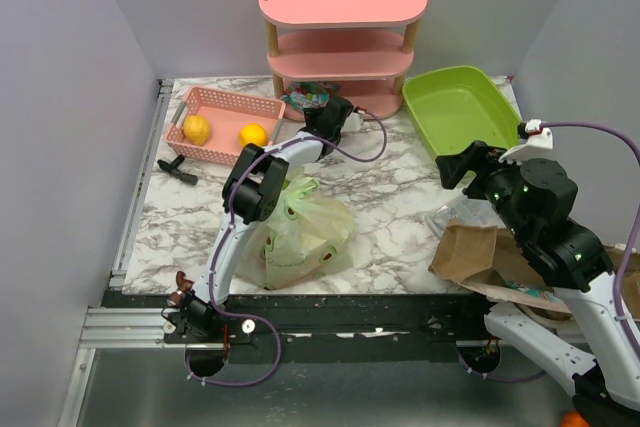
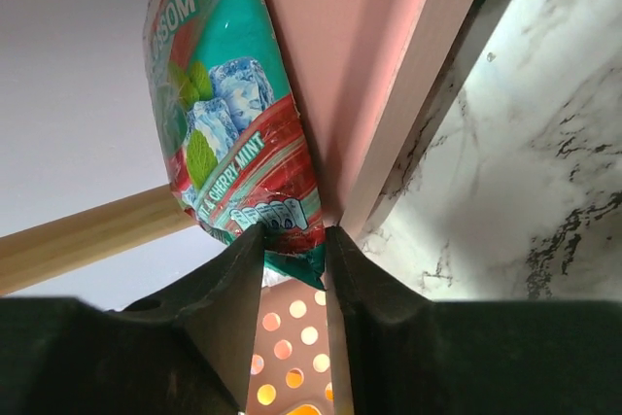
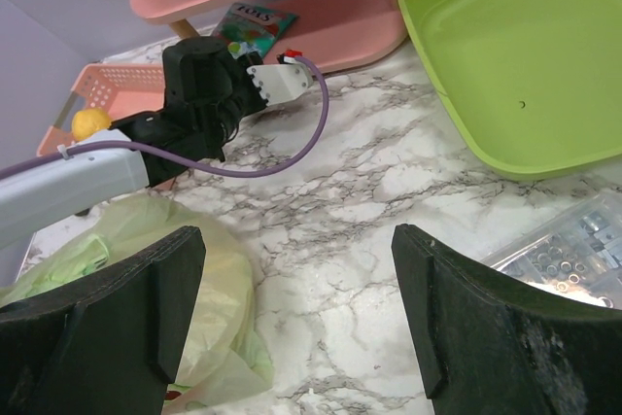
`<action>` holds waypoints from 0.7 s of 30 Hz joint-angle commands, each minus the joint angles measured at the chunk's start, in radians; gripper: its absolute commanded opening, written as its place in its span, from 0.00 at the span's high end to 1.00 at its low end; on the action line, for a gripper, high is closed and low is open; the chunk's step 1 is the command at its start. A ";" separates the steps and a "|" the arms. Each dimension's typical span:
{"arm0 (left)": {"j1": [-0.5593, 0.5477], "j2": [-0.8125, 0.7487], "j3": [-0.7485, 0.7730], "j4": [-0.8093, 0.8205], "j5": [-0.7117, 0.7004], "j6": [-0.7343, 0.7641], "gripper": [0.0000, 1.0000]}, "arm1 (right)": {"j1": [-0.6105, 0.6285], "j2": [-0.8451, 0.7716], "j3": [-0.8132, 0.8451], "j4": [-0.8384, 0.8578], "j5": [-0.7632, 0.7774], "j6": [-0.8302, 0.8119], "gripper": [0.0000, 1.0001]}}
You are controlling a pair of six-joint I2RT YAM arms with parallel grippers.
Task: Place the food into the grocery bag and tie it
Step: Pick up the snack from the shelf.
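Note:
A teal-and-red snack packet (image 2: 233, 143) stands against the pink shelf's lowest board (image 2: 379, 65), at the shelf's left foot in the top view (image 1: 312, 97). My left gripper (image 2: 293, 240) is closing on the packet's lower edge, which is not yet pinched between both fingertips. The pale-green grocery bag (image 1: 300, 232) lies slumped on the marble near the left arm, with something red inside showing through; it also shows in the right wrist view (image 3: 146, 279). My right gripper (image 3: 296, 269) hangs open above bare marble, right of the bag, with nothing between its fingers.
A pink basket (image 1: 225, 99) at the back left holds two yellow-orange fruits (image 1: 197, 129). A lime-green tray (image 1: 455, 107) sits at the back right. A brown paper bag (image 1: 475, 252) lies under the right arm, beside a clear plastic container (image 3: 569, 250). A black tool (image 1: 177, 169) lies at the left edge.

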 commanded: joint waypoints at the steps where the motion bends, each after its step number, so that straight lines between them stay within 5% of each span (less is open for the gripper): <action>1: 0.006 0.033 0.047 0.047 0.046 0.008 0.80 | -0.002 0.005 -0.005 0.022 0.000 -0.017 0.14; 6: 0.008 0.040 0.075 0.014 0.055 0.004 1.00 | -0.002 0.011 -0.004 0.022 -0.004 -0.020 0.14; 21: -0.025 -0.160 -0.125 -0.098 0.063 -0.066 1.00 | -0.002 -0.007 0.038 -0.006 -0.029 0.025 0.15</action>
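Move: The snack lies on the bottom shelf. Its near-left corner is already between the left hand's parted fingers, while its middle is about 5 cm ahead and 4 cm to the right, roughly level with them. The shelf's left post stands some 6 cm ahead and 5 cm left; the orange is about 11 cm left and 6 cm back, a little lower. From the right hand the snack is roughly 40 cm ahead, 26 cm left and 27 cm below. The left fingers, open by about a third, close fully on the snack's near-left corner and pinch it. As they shut, the hand pushes on about 1 cm forward, up and to the right, then turns back and draws about 2 cm towards the robot while sinking nearly 2 cm, its wrist scarcely turning. ##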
